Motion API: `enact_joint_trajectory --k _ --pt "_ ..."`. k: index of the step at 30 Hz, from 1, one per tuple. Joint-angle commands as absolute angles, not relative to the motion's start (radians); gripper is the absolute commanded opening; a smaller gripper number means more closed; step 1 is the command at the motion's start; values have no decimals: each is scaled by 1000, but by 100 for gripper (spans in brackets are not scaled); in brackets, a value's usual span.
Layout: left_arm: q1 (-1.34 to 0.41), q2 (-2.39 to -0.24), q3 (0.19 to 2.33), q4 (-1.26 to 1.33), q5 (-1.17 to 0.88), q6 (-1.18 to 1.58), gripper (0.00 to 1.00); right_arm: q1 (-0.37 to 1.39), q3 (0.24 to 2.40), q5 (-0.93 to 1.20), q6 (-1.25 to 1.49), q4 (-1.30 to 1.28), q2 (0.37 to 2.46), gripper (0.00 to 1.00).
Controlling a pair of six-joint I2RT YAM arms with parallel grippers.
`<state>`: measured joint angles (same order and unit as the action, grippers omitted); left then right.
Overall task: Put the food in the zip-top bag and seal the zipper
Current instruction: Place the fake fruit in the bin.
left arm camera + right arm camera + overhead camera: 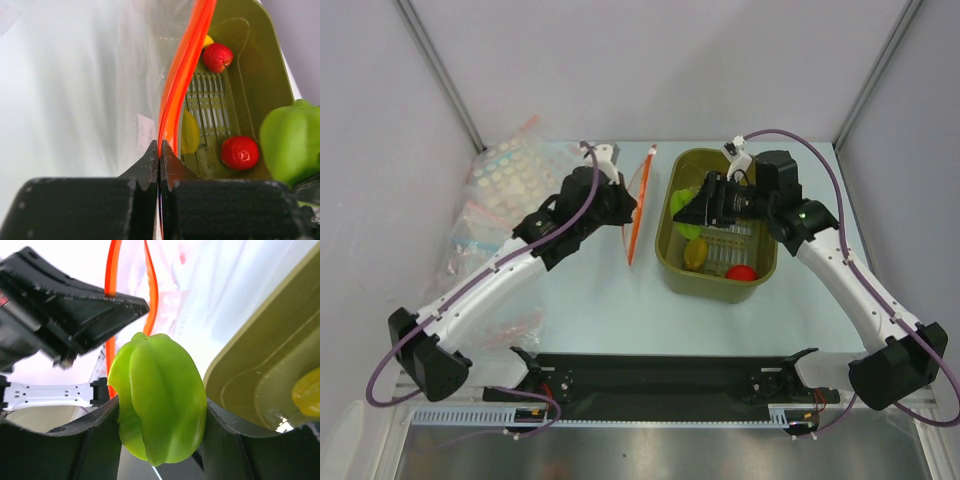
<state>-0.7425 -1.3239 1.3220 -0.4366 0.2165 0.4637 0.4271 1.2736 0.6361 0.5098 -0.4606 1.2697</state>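
Note:
The zip-top bag [642,190] stands on edge left of the basket, its orange-red zipper [635,225] bowed apart at the mouth. My left gripper [625,207] is shut on one zipper strip [182,65], fingertips [152,156] pinched together on it. My right gripper [698,205] hovers over the basket's left side, gripping the large green pepper [160,390], which bulges between the jaws near the bag's mouth [111,280]. In the basket lie a plump yellow fruit [695,252] and a red fruit [741,272]; the left wrist view shows two red fruits [218,56] [240,152].
The olive-green basket [720,293] sits right of centre. Other clear bags, some with pale dots [505,175], are piled at the left wall [470,250]. A black rail [660,380] runs along the near edge between the arm bases.

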Motion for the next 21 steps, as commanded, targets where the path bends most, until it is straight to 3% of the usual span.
enact_joint_trajectory --k 1,10,15,18,21 --pt "-670 -1238 1220 -328 92 503 0 426 1275 696 534 -377 1262 8" --pt "-687 -1360 1360 -575 330 404 1 426 1281 638 516 -448 1262 8" --pt "-722 -1410 1370 -496 224 443 0 394 1347 339 460 -653 1304 6" --pt "-764 -1446 1356 -413 114 466 0 365 1344 267 440 -741 1345 8" --pt "-831 -1521 1397 -414 72 428 0 376 1325 216 405 -765 1387 20"
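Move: The green pepper sits in the right hand's grip; the middle of the bin lies about 14 cm ahead of that hand, 8 cm right and 20 cm below. Down in the bin are the yellow mango, roughly 11 cm ahead and 3 cm right, and the near red fruit, 6 cm ahead and 14 cm right. From the left hand, which pinches the bag's orange zipper, the bin's middle is some 10 cm ahead, 21 cm right and 20 cm below. The green pepper, still gripped by the right hand, first hovers, then is carried down about 7 cm, right and somewhat forward over the bin, the fingers tipping down as the hand turns clockwise. The left hand keeps pinching the zipper, first swings left about 3.5 cm, then comes back some 6 cm right, sinking throughout, to bring the bag towards the bin's left rim. ##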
